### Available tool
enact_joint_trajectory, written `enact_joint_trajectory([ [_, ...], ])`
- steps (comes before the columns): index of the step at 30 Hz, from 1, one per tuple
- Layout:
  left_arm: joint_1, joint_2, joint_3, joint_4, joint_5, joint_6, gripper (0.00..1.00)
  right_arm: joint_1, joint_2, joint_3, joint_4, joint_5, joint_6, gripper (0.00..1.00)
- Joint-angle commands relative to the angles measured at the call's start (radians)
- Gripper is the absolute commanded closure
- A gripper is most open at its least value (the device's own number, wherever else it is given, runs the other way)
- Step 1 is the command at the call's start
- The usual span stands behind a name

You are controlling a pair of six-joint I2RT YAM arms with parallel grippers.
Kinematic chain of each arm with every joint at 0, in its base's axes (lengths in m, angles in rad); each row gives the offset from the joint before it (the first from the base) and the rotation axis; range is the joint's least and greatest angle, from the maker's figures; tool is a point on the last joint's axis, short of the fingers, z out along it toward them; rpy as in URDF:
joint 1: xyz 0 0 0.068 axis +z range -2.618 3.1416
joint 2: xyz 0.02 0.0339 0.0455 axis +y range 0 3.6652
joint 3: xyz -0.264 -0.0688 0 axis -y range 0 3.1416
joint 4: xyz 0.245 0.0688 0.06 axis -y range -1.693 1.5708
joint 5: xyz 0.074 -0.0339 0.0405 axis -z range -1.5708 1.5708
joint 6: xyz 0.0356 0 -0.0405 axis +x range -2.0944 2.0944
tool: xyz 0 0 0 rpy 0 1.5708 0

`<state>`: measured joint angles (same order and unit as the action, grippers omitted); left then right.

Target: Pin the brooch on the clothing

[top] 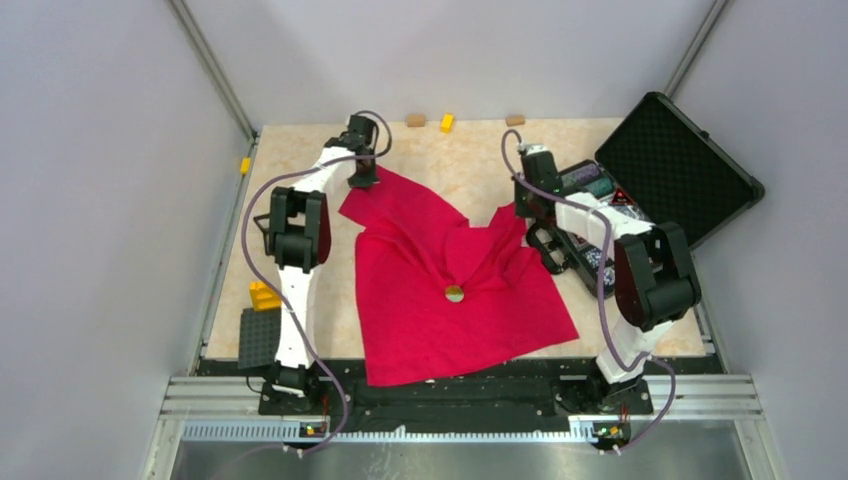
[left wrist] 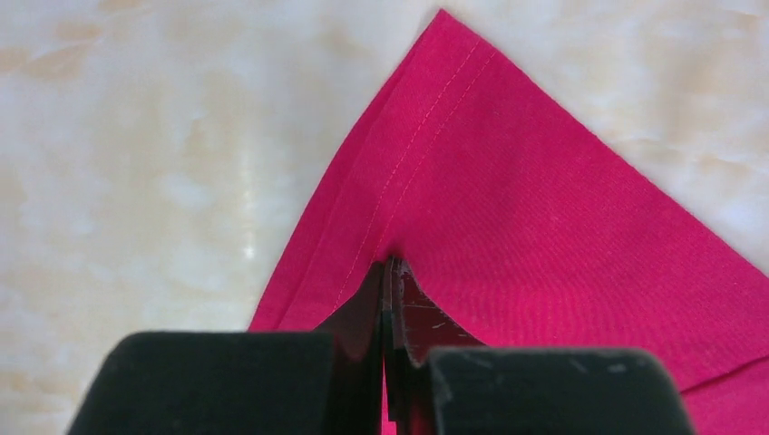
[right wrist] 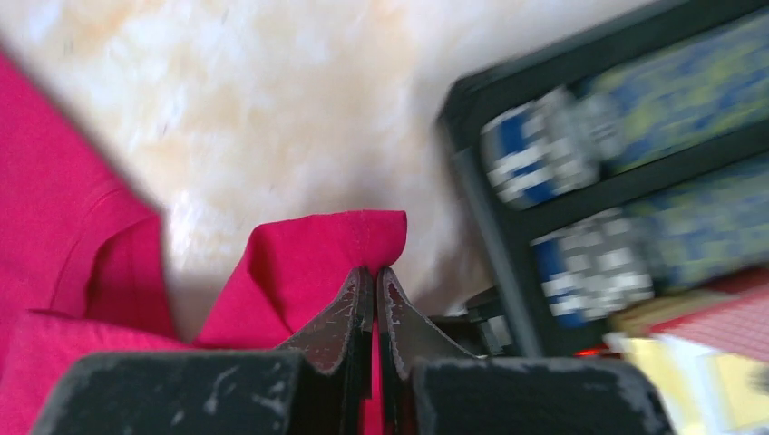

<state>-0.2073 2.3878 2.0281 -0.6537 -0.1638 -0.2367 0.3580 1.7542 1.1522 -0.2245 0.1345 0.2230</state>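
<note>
The clothing (top: 440, 285), a bright red shirt, lies rumpled across the middle of the table. The brooch (top: 454, 293), a tiny round tan badge, rests on its centre. My left gripper (top: 362, 181) is at the shirt's far left corner. In the left wrist view that gripper (left wrist: 388, 265) is shut on the hemmed red fabric (left wrist: 508, 199). My right gripper (top: 523, 212) is at the far right corner, which is raised off the table. In the right wrist view it (right wrist: 374, 272) is shut on a fold of red cloth (right wrist: 317, 245).
An open black case (top: 680, 165) with colourful trinkets (right wrist: 580, 163) stands right next to the right arm. Small wooden and yellow blocks (top: 447, 122) line the far edge. A yellow brick (top: 263, 295) and a black plate (top: 258, 338) lie near the left arm's base.
</note>
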Motion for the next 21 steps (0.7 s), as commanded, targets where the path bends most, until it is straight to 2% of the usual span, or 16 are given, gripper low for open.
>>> enact_joint_trajectory([
  [1,0.112,-0.071,-0.13,-0.001,0.01,-0.088,1.0,-0.082,-0.084,0.11,-0.024,0.117,-0.059,1.0],
  [10,0.28,-0.165,-0.263,0.079,0.077,-0.187,1.0,-0.25,-0.082,0.206,-0.009,0.201,-0.088,1.0],
  [16,0.311,-0.193,-0.292,0.137,0.083,-0.218,1.0,-0.323,0.011,0.308,-0.01,0.222,-0.096,1.0],
  [21,0.311,-0.2,-0.276,0.164,0.15,-0.218,1.0,-0.335,0.086,0.396,-0.012,0.209,-0.135,1.0],
])
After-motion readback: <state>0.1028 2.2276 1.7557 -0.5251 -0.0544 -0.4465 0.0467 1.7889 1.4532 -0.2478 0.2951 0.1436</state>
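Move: The left hand's sleeve goes to bare table about 14 cm left and 2 cm back; a black stand lies 27 cm left, 13 cm back. For the right hand, the case's chip tubes lie 14 cm right, 8 cm ahead and 4 cm lower, its handle 7 cm right, 8 cm back. The brooch is 20 cm right and 27 cm back of the left hand, 16 cm left and 20 cm back of the right. Still pinching sleeves, left hand drags about 14 cm left, right pulls rightward, up and forward, over the case. ##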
